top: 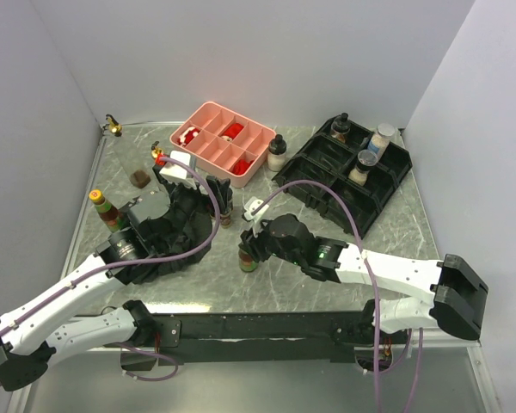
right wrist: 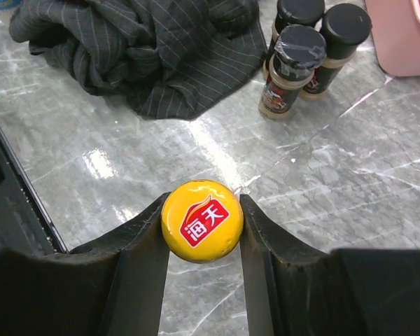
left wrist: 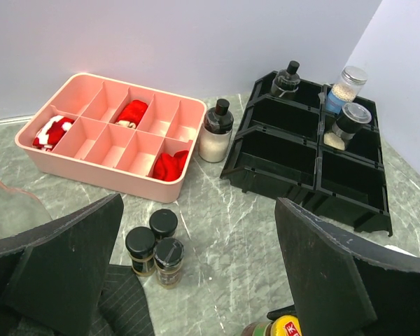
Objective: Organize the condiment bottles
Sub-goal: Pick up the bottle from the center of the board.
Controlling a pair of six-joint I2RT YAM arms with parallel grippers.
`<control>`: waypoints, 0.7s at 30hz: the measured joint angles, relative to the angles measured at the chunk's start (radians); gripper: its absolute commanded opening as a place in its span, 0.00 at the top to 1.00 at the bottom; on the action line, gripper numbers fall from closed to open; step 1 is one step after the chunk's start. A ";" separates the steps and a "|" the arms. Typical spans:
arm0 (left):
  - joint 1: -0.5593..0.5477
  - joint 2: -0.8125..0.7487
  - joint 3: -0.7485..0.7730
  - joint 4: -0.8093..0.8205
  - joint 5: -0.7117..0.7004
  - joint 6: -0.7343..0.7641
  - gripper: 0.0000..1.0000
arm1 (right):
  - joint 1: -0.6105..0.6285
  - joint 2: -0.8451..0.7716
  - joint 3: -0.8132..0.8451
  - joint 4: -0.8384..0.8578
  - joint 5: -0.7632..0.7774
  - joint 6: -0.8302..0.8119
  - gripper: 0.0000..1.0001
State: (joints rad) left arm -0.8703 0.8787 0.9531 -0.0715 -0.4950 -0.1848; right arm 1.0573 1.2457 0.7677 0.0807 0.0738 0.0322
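Observation:
My right gripper (right wrist: 201,231) is shut on the yellow cap of a sauce bottle (right wrist: 201,220), which stands on the table at centre in the top view (top: 248,259). My left gripper (left wrist: 196,280) is open wide and empty above three black-lidded spice jars (left wrist: 157,245), which also show in the right wrist view (right wrist: 294,56). Another yellow-capped bottle (top: 103,206) stands at the left. Two clear gold-spouted bottles (top: 113,126) stand at the far left. A black-capped pale shaker (left wrist: 215,131) stands beside the pink tray. Three jars (left wrist: 344,91) sit in the black rack (left wrist: 304,168).
The pink compartment tray (top: 208,120) with red pieces is at the back centre. The black striped cloth (right wrist: 147,49) lies bunched under my left arm. Something brown sits in the bottom of a clear gold-spouted bottle at the left. White walls close in the table on three sides.

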 measured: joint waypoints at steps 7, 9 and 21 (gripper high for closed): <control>0.000 0.000 0.000 0.000 0.000 0.000 0.04 | 0.001 -0.004 0.027 -0.070 0.072 0.036 1.00; 0.000 0.000 0.000 0.000 0.000 0.000 0.04 | 0.000 -0.006 0.040 -0.105 0.103 0.048 1.00; 0.000 0.000 0.000 0.000 0.000 0.000 0.04 | -0.161 -0.119 0.139 -0.373 0.296 0.135 1.00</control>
State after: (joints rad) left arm -0.8703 0.8787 0.9531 -0.0715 -0.4953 -0.1844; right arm 0.8959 1.1271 0.9066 -0.2928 0.3695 0.1673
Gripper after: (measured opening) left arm 0.966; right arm 0.458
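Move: My right hand already grips the sauce bottle by its neck on the board, just below the yellow cap. From it, the middle of the black tray is about 28 cm ahead, 28 cm to the right and some 8 cm lower. The three pepper jars cluster about 15 cm ahead and 7 cm left; the black-capped salt bottle stands some 33 cm ahead, 8 cm right. From my left hand the tray is roughly 24 cm ahead, 34 cm right and well below. Keeping my right fingers closed on the bottle's neck, I ease off slowly, then faster, to the right and somewhat forward towards the black tray, about 10 cm across. I stay level for the first half and only then climb, about 3 cm, while the hand swings clockwise by nearly 30 degrees. ##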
